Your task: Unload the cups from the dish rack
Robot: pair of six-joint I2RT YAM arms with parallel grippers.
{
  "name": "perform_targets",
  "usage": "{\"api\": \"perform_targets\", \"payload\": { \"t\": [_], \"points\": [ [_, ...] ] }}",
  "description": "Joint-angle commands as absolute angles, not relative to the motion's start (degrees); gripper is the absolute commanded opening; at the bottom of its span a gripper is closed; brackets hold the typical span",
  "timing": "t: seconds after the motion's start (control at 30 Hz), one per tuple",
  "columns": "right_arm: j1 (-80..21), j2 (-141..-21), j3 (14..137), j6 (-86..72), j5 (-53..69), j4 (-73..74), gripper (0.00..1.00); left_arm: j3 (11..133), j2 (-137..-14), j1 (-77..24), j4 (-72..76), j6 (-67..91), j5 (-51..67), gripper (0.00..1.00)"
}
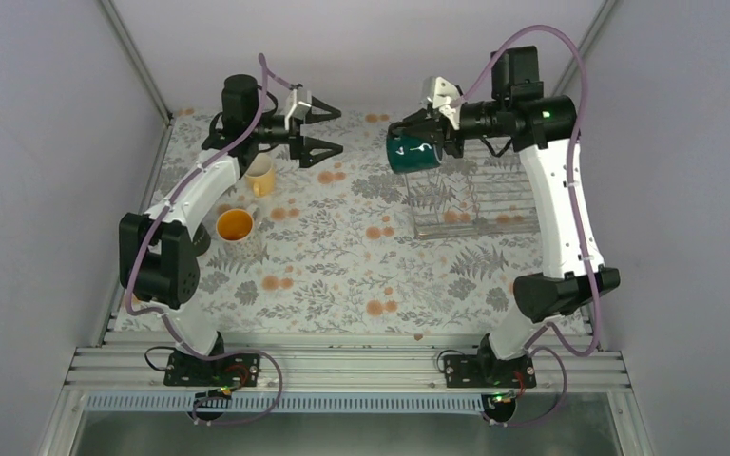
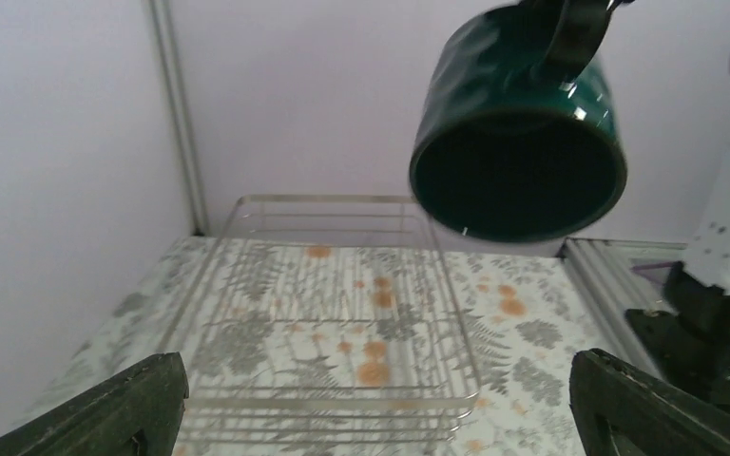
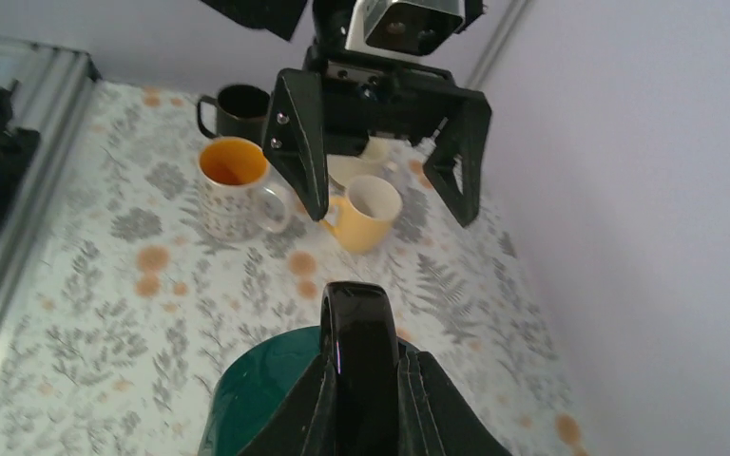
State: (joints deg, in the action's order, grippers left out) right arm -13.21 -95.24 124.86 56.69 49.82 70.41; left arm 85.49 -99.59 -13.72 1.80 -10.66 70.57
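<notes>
My right gripper (image 1: 434, 133) is shut on the handle (image 3: 359, 332) of the dark green mug (image 1: 411, 152) and holds it in the air, tilted, over the left end of the silver wire dish rack (image 1: 470, 204). The left wrist view shows the green mug (image 2: 518, 142) from its mouth, above the rack (image 2: 333, 313), which has no mug in it. My left gripper (image 1: 321, 128) is open and empty, held high and facing the green mug. Near the left arm stand a yellow mug (image 1: 261, 176) and a floral mug with an orange inside (image 1: 235, 228).
The right wrist view shows a black mug (image 3: 238, 109) and a cream mug (image 3: 356, 169), partly hidden behind the left gripper (image 3: 380, 152). The floral tablecloth (image 1: 342, 256) covers the table. White walls close in the back and both sides.
</notes>
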Motion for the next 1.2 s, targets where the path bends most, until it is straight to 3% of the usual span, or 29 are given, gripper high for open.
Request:
{"api": "perform_targets", "payload": {
  "t": [0.0, 0.53, 0.8, 0.97, 1.1, 1.17],
  "points": [
    [-14.4, -96.6, 124.3, 51.4, 60.7, 64.1, 0.03, 85.1, -99.4, -14.8, 11.1, -1.2, 78.0, 1.0],
    [-22.4, -101.7, 127.3, 41.2, 65.2, 54.0, 0.03, 84.2, -104.5, -15.8, 27.4, 11.4, 78.1, 1.0],
    [-23.0, -105.3, 130.1, 40.6, 65.0, 53.8, 0.03, 82.8, -106.9, -18.0, 46.4, 28.0, 82.1, 0.9],
    [-23.0, -107.3, 131.9, 40.7, 65.3, 54.0, 0.03, 82.3, -107.8, -18.9, 58.6, 39.5, 83.4, 0.78],
    [-23.0, -108.9, 133.1, 42.0, 65.7, 54.8, 0.03, 82.5, -107.6, -20.0, 60.3, 42.1, 84.0, 0.48],
    [-23.0, -109.1, 133.1, 42.1, 65.7, 54.9, 0.03, 82.1, -107.0, -20.4, 59.6, 41.8, 84.3, 0.39]
  ]
}}
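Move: Out to the left hand's right hangs the green cup, already held by its handle in the right hand: about 15 cm right of the left hand, 5 cm back and 3 cm above it. The yellow cup stands on the table some 18 cm left, 5 cm ahead and 31 cm below the left hand. From the right hand, the left gripper is about 14 cm left, level fore and aft, 8 cm lower; the rack is roughly 12 cm ahead, 18 cm right and 38 cm down. Carrying the green cup by its handle, the right hand goes about 9.5 cm left to the left gripper, turning some 15 degrees counter-clockwise with its fingertips rising, then all but stops. The left hand first wavers back and forward a little, then moves right and back to the cup, about 4 cm each way in all, rises slightly, yaws clockwise and closes its wide-open fingers to about half on the cup's body. ##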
